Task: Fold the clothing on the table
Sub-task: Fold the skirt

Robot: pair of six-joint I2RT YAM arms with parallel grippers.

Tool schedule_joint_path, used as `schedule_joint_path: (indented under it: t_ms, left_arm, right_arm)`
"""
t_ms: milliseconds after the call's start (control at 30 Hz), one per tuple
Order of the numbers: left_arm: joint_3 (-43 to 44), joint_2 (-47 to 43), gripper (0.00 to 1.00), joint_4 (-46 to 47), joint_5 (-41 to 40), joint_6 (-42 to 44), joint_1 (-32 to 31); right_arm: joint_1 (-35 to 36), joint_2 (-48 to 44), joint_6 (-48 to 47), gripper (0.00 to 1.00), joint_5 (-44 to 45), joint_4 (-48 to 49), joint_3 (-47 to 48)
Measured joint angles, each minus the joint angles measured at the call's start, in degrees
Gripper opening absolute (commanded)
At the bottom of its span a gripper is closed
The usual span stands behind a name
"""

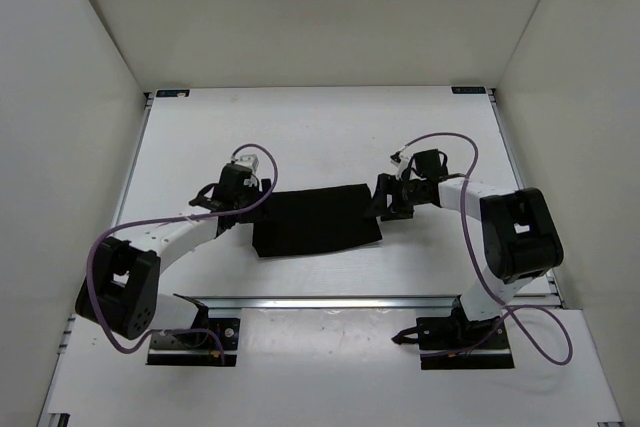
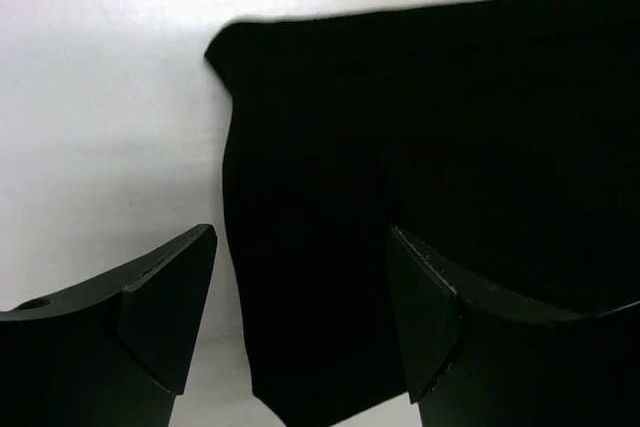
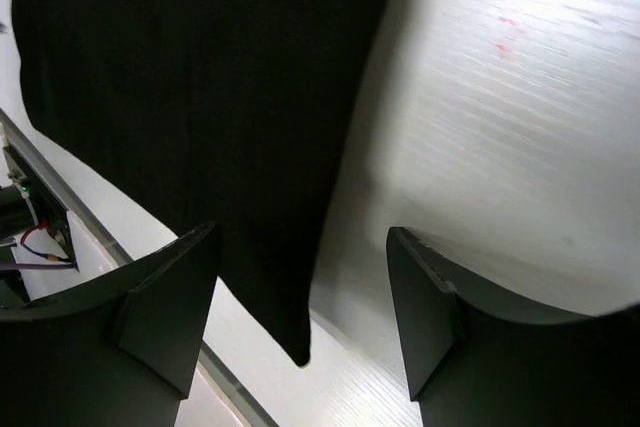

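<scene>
The black clothing [image 1: 315, 219] lies flat in the middle of the white table [image 1: 320, 127] as a roughly rectangular folded piece. My left gripper [image 1: 243, 205] hovers at its left edge. In the left wrist view, that gripper [image 2: 301, 230] is open over the cloth's [image 2: 430, 127] left side and near corner, gripping nothing. My right gripper [image 1: 392, 203] is at the cloth's right edge. In the right wrist view, it [image 3: 302, 231] is open too, with the cloth's [image 3: 200, 77] edge and a pointed corner below the gap and bare table [image 3: 500, 127] beside it.
A silver rail [image 1: 350, 302] runs along the table's near edge, just in front of the cloth; it also shows in the right wrist view [image 3: 60, 187]. White walls close in the table on the left, right and back. Purple cables loop from both arms.
</scene>
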Motion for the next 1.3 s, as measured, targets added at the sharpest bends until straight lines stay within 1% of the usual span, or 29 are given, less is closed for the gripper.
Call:
schedule_joint_path:
  t_ms: [133,200,233,367,400,467,500,533,567,600,633,667,700,767,867,967,1000,1033,1100,1200,1300]
  left_arm:
    - [-3.78,-0.11,0.78,0.37,0.09,-1.57,0.15]
    - [-5.11,-0.11,0.78,1.20,0.13,-2.40,0.39]
    - [-5.64,-0.07,0.78,1.66,0.15,-2.80,0.46]
    - [-6.93,0.44,0.75,4.72,0.48,-4.07,0.55]
    - [-6.95,0.81,0.71,5.55,0.50,-4.31,0.52]
    - [-6.95,1.66,0.62,7.23,0.63,-4.63,0.50]
    - [-6.99,2.14,0.55,8.07,0.83,-4.85,0.50]
    - [-6.99,2.58,0.48,8.66,1.14,-5.14,0.52]
    - [-6.99,3.06,0.44,9.16,1.20,-5.38,0.52]
    - [-6.99,3.54,0.37,9.75,1.31,-5.53,0.52]
    - [-6.97,3.93,0.28,10.29,1.55,-5.70,0.52]
    - [-6.97,4.33,0.24,10.69,1.57,-5.90,0.52]
    - [-6.97,4.76,0.16,11.08,1.79,-6.03,0.52]
    - [-6.84,5.29,0.08,11.65,2.08,-6.25,0.46]
    - [-6.40,6.10,0.03,12.28,2.47,-6.60,0.00]
    - [-4.68,8.26,0.01,12.81,3.02,-7.04,-1.36]
    - [-3.85,9.27,0.02,13.18,3.37,-7.28,-1.84]
    - [-2.99,10.29,0.00,13.64,3.63,-7.41,-2.19]
    - [-1.42,12.52,0.00,14.91,4.46,-8.20,-2.75]
    - [1.05,16.09,0.00,17.29,6.03,-9.64,-3.04]
    - [4.35,20.02,0.00,19.23,7.82,-11.37,-3.17]
  right_arm:
    - [1.05,1.01,2.10,0.58,-0.68,3.41,-0.50]
    - [1.38,2.19,2.73,0.54,-1.18,4.50,-0.04]
    - [1.64,2.86,3.08,0.44,-1.38,4.92,0.33]
    - [2.89,5.86,4.15,0.33,-2.16,6.49,1.64]
    - [3.15,6.29,4.28,0.33,-2.25,6.73,1.86]
    - [3.43,6.99,4.52,0.19,-2.58,7.17,2.10]
    - [3.52,7.30,4.59,0.09,-2.45,7.37,2.10]
    - [3.58,7.80,4.68,0.04,-2.49,7.50,2.10]
    - [3.58,8.37,4.98,0.00,-2.56,7.63,2.10]
    - [3.54,8.85,5.29,0.00,-3.15,7.85,2.14]
    - [3.52,8.98,5.38,0.00,-3.32,7.80,2.29]
    - [3.52,9.05,5.38,0.00,-3.30,7.76,2.43]
    - [3.52,9.07,5.29,0.00,-3.30,7.45,2.58]
    - [3.39,9.22,4.74,0.00,-2.56,5.51,3.82]
    - [2.95,10.08,2.82,0.00,-0.28,0.68,7.96]
    - [1.62,10.38,0.59,0.00,2.05,-4.85,14.27]
    - [1.46,10.38,-0.20,0.00,2.91,-6.47,16.83]
    - [1.38,10.38,-0.98,0.00,3.67,-7.65,19.10]
    - [1.55,10.38,-2.40,0.00,5.51,-10.12,23.96]
    - [3.02,10.38,-4.15,0.01,8.15,-13.29,29.62]
    - [6.56,10.62,-5.99,0.00,10.97,-16.94,33.92]
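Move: The skirt lies flat in a wide strip between the hands. Its left edge is about 1 cm back of the left hand and 4 cm below, with the near-left corner some 13 cm back. Its right edge is about 3 cm left of the right hand, 1 cm ahead and 2 cm below; from that hand the far-right corner is some 3 cm ahead and 3 cm left, the near-right corner 9 cm back. Both hands pinch the skirt's side edges; left drags rightward 7 cm, right pulls forward 9 cm and up. ##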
